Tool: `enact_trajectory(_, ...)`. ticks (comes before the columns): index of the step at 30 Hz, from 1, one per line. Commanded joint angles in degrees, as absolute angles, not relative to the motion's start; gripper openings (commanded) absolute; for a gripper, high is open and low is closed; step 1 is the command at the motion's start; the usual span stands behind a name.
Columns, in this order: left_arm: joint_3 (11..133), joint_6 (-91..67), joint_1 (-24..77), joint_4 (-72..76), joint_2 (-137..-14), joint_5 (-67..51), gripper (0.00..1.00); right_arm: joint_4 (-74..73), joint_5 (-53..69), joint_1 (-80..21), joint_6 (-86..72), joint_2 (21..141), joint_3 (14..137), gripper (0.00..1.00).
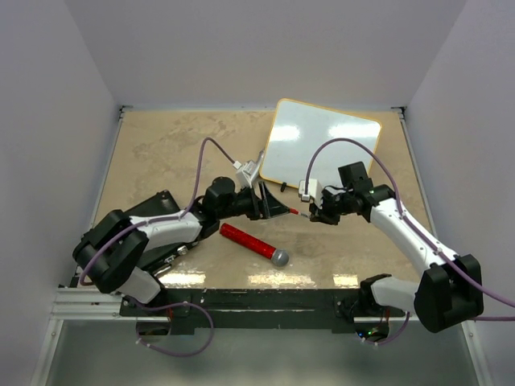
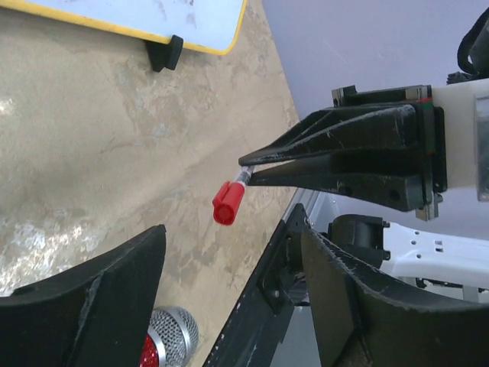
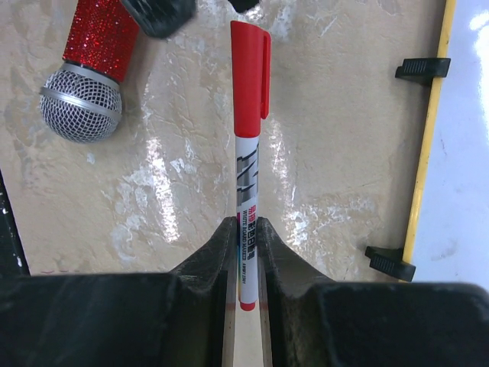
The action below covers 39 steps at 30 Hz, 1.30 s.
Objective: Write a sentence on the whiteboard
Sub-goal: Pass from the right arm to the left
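The whiteboard (image 1: 322, 149) lies at the back of the table, right of centre, with a yellowish frame and black feet. Its surface looks blank; no sentence shows on it. My right gripper (image 1: 315, 211) (image 3: 245, 223) is shut on the barrel of a whiteboard marker (image 3: 248, 115) and holds it level above the table. The marker's red cap (image 2: 229, 200) points at my left gripper (image 1: 278, 205) (image 2: 233, 245). That gripper is open, its fingers wide apart just short of the cap, with nothing between them. The board's edge (image 3: 466, 153) runs along the right of the right wrist view.
A red glitter microphone (image 1: 253, 243) (image 3: 88, 76) with a silver mesh head lies on the table in front of both grippers. A black flat box (image 1: 157, 209) sits under the left arm. White walls close in the table on three sides.
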State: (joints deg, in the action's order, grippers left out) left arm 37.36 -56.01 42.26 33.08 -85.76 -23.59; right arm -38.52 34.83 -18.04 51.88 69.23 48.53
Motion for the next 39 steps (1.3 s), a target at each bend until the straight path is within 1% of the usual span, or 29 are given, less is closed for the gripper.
enact_trajectory(1,41.75,-56.34,43.77,36.21,-88.68,-20.39,0.73,-36.74,37.97,-18.46,50.01,67.94,49.4,0.01)
enact_trajectory(2,42.01,-56.6,44.03,36.38,-89.38,-20.22,0.72,-36.74,37.97,-18.54,50.1,67.94,49.22,0.01)
enact_trajectory(3,42.19,-56.6,44.12,36.39,-89.73,-20.04,0.68,-36.65,38.06,-18.46,50.1,68.11,49.22,0.01)
enact_trajectory(11,44.03,-56.07,44.74,35.42,-91.93,-19.51,0.56,-36.21,38.23,-18.98,50.01,68.03,48.78,0.01)
enact_trajectory(14,44.56,-56.16,44.74,35.86,-92.81,-19.95,0.5,-36.04,38.23,-19.07,49.66,68.03,48.78,0.01)
enact_trajectory(15,44.73,-56.08,44.82,36.12,-92.99,-20.04,0.47,-36.12,38.23,-19.07,49.57,68.11,48.78,0.01)
enact_trajectory(17,45.17,-56.16,44.82,36.3,-93.6,-20.65,0.44,-35.95,38.06,-19.16,49.66,68.2,48.69,0.01)
enact_trajectory(20,45.26,-56.34,44.74,36.82,-94.13,-21.53,0.33,-35.6,37.71,-19.25,49.48,68.29,48.6,0.01)
enact_trajectory(23,44.83,-56.34,44.82,37.26,-93.96,-21.97,0.13,-35.51,37.62,-19.25,49.13,68.29,48.6,0.01)
enact_trajectory(24,44.74,-56.34,44.82,37.53,-93.78,-21.89,0.02,-35.42,37.7,-19.16,49.04,68.2,48.6,0.03)
enact_trajectory(25,44.04,-56.34,44.82,37.79,-93.52,-21.8,0.0,-35.42,37.71,-19.25,48.96,68.2,48.69,0.06)
enact_trajectory(26,43.6,-56.42,44.74,38.32,-92.73,-21.54,0.0,-35.51,38.23,-19.25,48.69,68.03,48.87,0.12)
enact_trajectory(27,42.9,-56.51,44.74,39.97,-92.2,-21.19,0.0,-35.86,38.67,-19.25,48.69,67.94,49.13,0.31)
enact_trajectory(28,41.32,-56.69,44.65,40.69,-91.5,-20.75,0.0,-36.47,40.06,-19.16,48.78,67.94,49.83,0.45)
enact_trajectory(30,39.56,-56.17,44.3,43.4,-88.87,-19.69,0.0,-38.31,42.09,-19.07,49.21,67.68,50.88,0.68)
enact_trajectory(33,35.34,-54.58,43.34,47.79,-84.91,-19.77,0.0,-41.3,45.25,-19.07,50.7,67.59,53.26,0.78)
enact_trajectory(37,27.45,-52.83,41.58,58.07,-80.87,-21.79,0.0,-44.56,49.46,-18.98,53.69,69.34,55.19,0.8)
enact_trajectory(39,25.41,-51.25,41.22,62.92,-79.02,-22.5,0.0,-45.7,50.79,-18.9,55.72,70.05,55.2,0.8)
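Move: About 7 cm to the left hand's right, 1 cm ahead and 2 cm lower lies the middle of the marker, its red cap turned towards the open left fingers. From the right hand, which grips it near its other end, that middle is some 4 cm left, 1 cm ahead and 1 cm higher. From the left hand, the microphone's middle lies about 5 cm back, 6 cm left and 13 cm below; the whiteboard's left clip some 16 cm ahead, 4 cm right and 14 cm below. Reaching about 3 cm right, with a little forward and down, the left hand takes the marker's red cap between its closing fingers while the right keeps its pinch, drifting about 1 cm left. Once the left has shut, the right opens wide, lets go of the shaft and goes up about 3 cm and slightly left; the left draws back some 4 cm left and 2 cm up with the marker, tilting slightly. ##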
